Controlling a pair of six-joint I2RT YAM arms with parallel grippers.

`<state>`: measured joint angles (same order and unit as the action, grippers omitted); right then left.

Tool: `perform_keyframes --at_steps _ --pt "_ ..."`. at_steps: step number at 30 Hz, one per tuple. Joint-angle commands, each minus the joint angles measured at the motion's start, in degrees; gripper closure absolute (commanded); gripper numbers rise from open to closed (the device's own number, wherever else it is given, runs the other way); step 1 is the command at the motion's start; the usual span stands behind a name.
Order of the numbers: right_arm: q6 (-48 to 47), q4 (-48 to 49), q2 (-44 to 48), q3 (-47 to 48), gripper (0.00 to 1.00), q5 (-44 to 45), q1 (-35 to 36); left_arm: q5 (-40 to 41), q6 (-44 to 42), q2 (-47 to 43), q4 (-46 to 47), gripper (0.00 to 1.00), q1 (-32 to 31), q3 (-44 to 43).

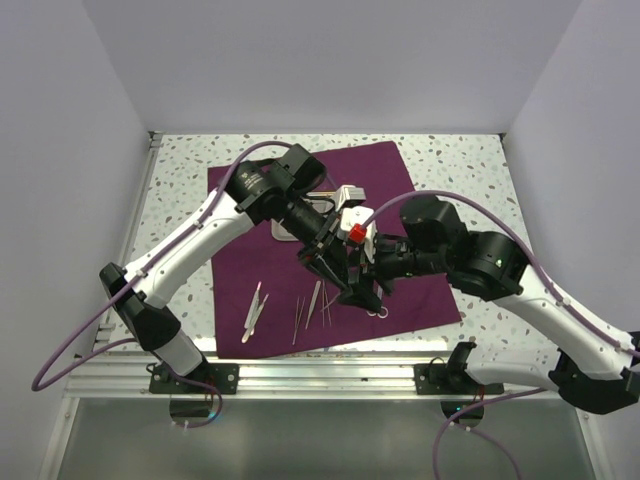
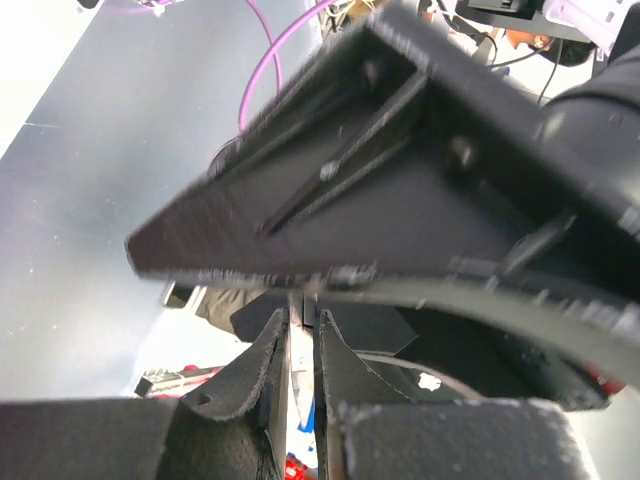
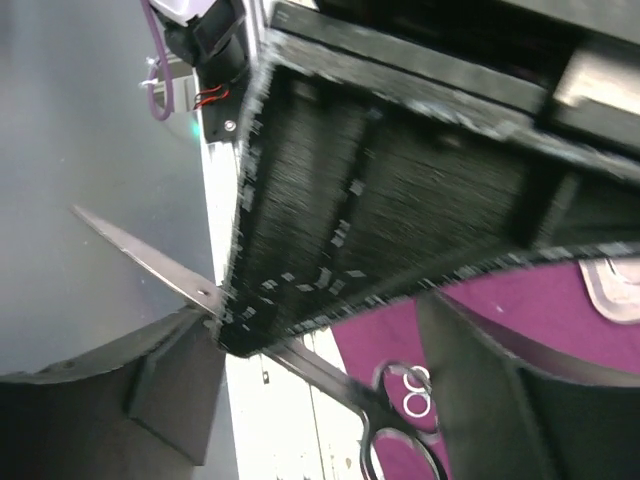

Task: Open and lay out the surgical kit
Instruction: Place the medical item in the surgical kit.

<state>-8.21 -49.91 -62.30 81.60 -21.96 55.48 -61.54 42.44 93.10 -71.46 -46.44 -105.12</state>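
The surgical kit's plum cloth (image 1: 420,300) lies spread flat on the table. On it are tweezers (image 1: 256,308) and thin probes (image 1: 312,306). A steel tray (image 1: 349,194) shows behind the arms, partly hidden. My left gripper (image 1: 345,282) is shut on the blade of the ring-handled scissors (image 2: 296,365), held above the cloth. In the right wrist view the scissors (image 3: 330,375) run from blade tip at left to rings low down. My right gripper (image 3: 320,350) stands open with its fingers either side of the scissors and the left gripper's finger (image 3: 400,190).
The two arms meet over the cloth's front middle. An aluminium rail (image 1: 320,375) runs along the near table edge. White walls close the table on three sides. Speckled tabletop (image 1: 470,165) shows around the cloth.
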Motion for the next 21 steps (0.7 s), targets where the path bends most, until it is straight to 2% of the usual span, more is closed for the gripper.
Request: perform_keyframes --at_steps 1,5,6,10,11,12,21 --pt "-1.4 4.9 -1.9 -0.3 0.25 3.3 1.0 -3.4 2.0 -0.2 1.5 1.00 -0.3 -1.9" --pt "-1.5 5.5 -2.3 -0.7 0.44 4.4 1.2 -3.3 1.2 -0.4 0.7 1.00 -0.4 -1.8" --pt "-1.5 5.6 -2.3 -0.8 0.54 4.6 1.2 -3.3 1.2 -0.5 0.5 1.00 -0.3 -1.8" --pt "-1.4 5.4 -1.3 -1.5 0.78 5.2 1.2 -3.3 0.9 -0.7 0.5 1.00 -0.3 -1.8" --pt "-1.3 5.3 -1.2 -1.9 0.86 5.3 1.2 -3.2 0.9 -0.8 0.4 1.00 -0.3 -1.8" --pt "-1.1 5.1 -0.6 -2.0 1.00 5.3 1.2 -3.2 0.9 -0.8 0.4 1.00 -0.2 -1.8" --pt "1.4 1.0 2.6 -2.7 1.00 8.9 1.2 0.1 0.9 -0.4 -0.4 1.00 2.0 -3.5"
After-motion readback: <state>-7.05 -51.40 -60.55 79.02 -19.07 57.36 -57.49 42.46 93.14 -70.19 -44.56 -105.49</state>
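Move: The scissors being handed over are still pinched near the pivot in the left fingertips. Their middle is roughly 3 cm behind the right hand point and 2 cm left, with the handle shank already between the open right pads. From the left hand, the right gripper is about 3 cm ahead and 2 cm right. Far below the right hand, some 32 cm, small scissors lie 4 cm ahead and 8 cm right, and tweezers 3 cm ahead and 6 cm left. Close the right gripper from nearly wide open to almost shut so its pads pinch the scissors' handle shank, easing the hand about 1.5 cm down and slightly back. Meanwhile bring the left gripper some 2 cm forward and a little down, turning only a few degrees, and keep its hold on the scissors. ##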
